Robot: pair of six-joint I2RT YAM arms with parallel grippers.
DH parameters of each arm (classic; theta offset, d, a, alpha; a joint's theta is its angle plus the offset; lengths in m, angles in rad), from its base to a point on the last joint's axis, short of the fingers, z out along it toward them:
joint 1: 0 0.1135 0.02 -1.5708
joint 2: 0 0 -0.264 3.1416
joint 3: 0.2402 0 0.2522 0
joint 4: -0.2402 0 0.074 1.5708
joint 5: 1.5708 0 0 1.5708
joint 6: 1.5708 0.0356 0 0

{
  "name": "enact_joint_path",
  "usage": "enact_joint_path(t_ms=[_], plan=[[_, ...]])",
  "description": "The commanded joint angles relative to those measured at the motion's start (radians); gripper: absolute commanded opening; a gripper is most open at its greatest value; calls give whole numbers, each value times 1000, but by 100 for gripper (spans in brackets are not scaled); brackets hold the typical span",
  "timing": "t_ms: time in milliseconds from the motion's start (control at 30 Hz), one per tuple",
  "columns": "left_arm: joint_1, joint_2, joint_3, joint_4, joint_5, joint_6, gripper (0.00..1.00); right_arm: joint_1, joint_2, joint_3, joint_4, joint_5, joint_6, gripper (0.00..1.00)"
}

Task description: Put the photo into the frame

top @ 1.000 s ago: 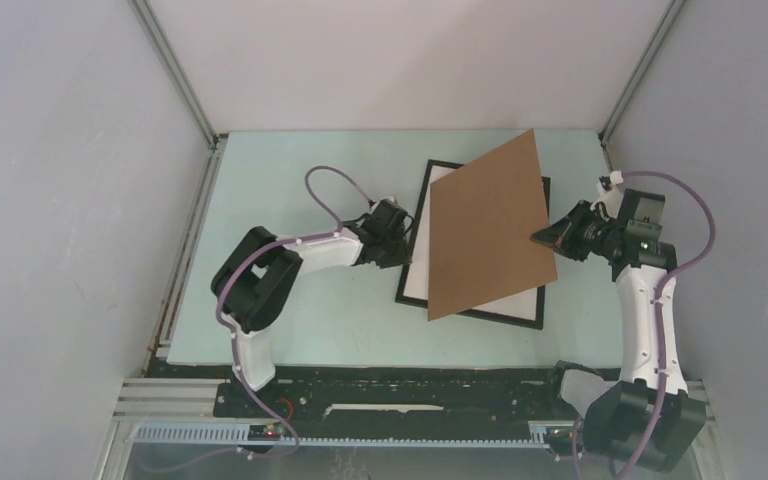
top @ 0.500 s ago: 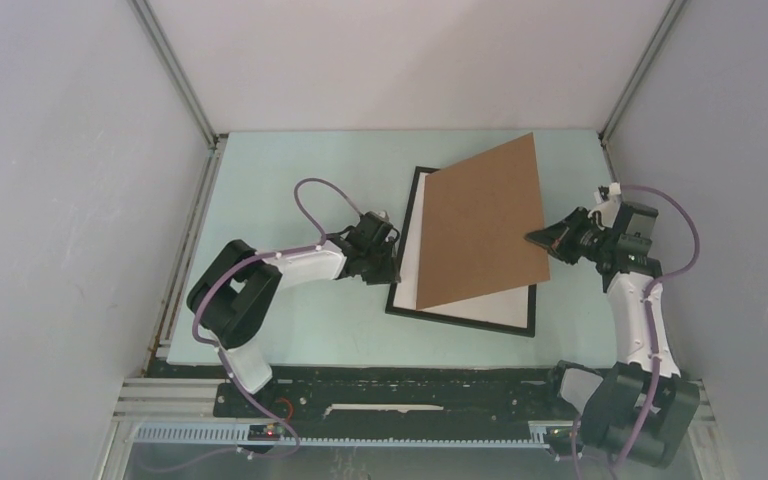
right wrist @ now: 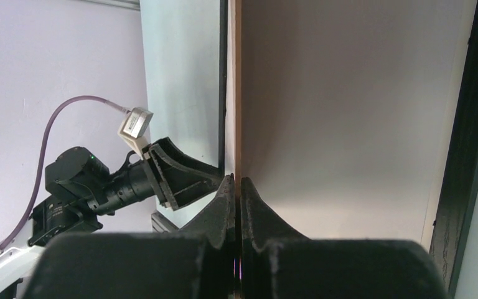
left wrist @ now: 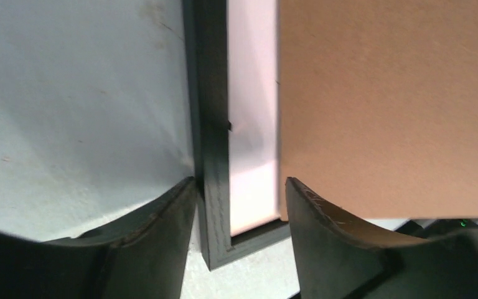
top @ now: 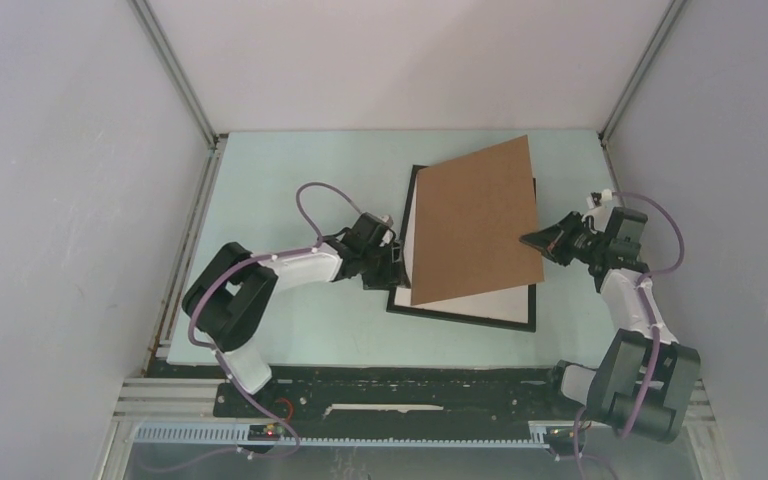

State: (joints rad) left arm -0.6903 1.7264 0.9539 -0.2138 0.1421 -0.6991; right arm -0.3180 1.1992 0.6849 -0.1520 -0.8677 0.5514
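The black frame (top: 460,318) lies flat on the table with a white sheet (top: 480,300) inside it. My right gripper (top: 530,240) is shut on the right edge of a brown cardboard board (top: 475,220), which it holds tilted above the frame. In the right wrist view the right gripper (right wrist: 236,180) pinches the board (right wrist: 238,93), seen edge-on. At the near left corner of the frame (left wrist: 215,156), my left gripper (left wrist: 239,182) is open, one finger on each side of the frame's rail. The photo is out of view.
The pale green table (top: 290,170) is walled in by grey panels on the left, back and right. A black rail (top: 410,385) with the arm bases runs along the near edge. The frame sits right of centre, close to the right arm.
The frame has slid a little to the near left, and the board has come lower over it. My left gripper's jaws have widened. The right gripper has moved down, still shut on the board.
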Motion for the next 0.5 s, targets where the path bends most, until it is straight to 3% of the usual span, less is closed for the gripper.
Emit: enact_joint_path(t_ms=[0, 167, 467], plan=[[38, -99, -54, 65, 172, 71, 69, 8, -5, -37, 119, -39, 38, 0], [123, -136, -109, 141, 206, 54, 74, 13, 0, -65, 131, -23, 19, 0], [101, -11, -173, 341, 265, -40, 77, 61, -10, -144, 218, 10, 48, 0]])
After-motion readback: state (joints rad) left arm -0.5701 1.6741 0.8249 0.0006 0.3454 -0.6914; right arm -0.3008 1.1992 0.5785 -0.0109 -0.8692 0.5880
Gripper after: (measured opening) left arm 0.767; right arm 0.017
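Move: The brown backboard slopes up into the right fingers, its middle about 11 cm left of the right hand and 7 cm farther out, some 7 cm lower; the frame it is meant for centres about 8 cm left, 6 cm ahead and 14 cm below. From the left hand, the backboard's near-left corner lies about 3 cm back and 3 cm right, 1 cm lower, and the frame's near-left corner 5 cm back and 2 cm left, 2 cm lower. The backboard, still pinched by its right side, is lowered about 2 cm and eased nearly 1 cm left towards the frame by the right hand. Beside its near-left corner the left hand, low over the frame's left border, opens wider and lifts some 2.5 cm while drifting forward and left, then dips back about 1 cm, its left side rolling down roughly 10 degrees. ##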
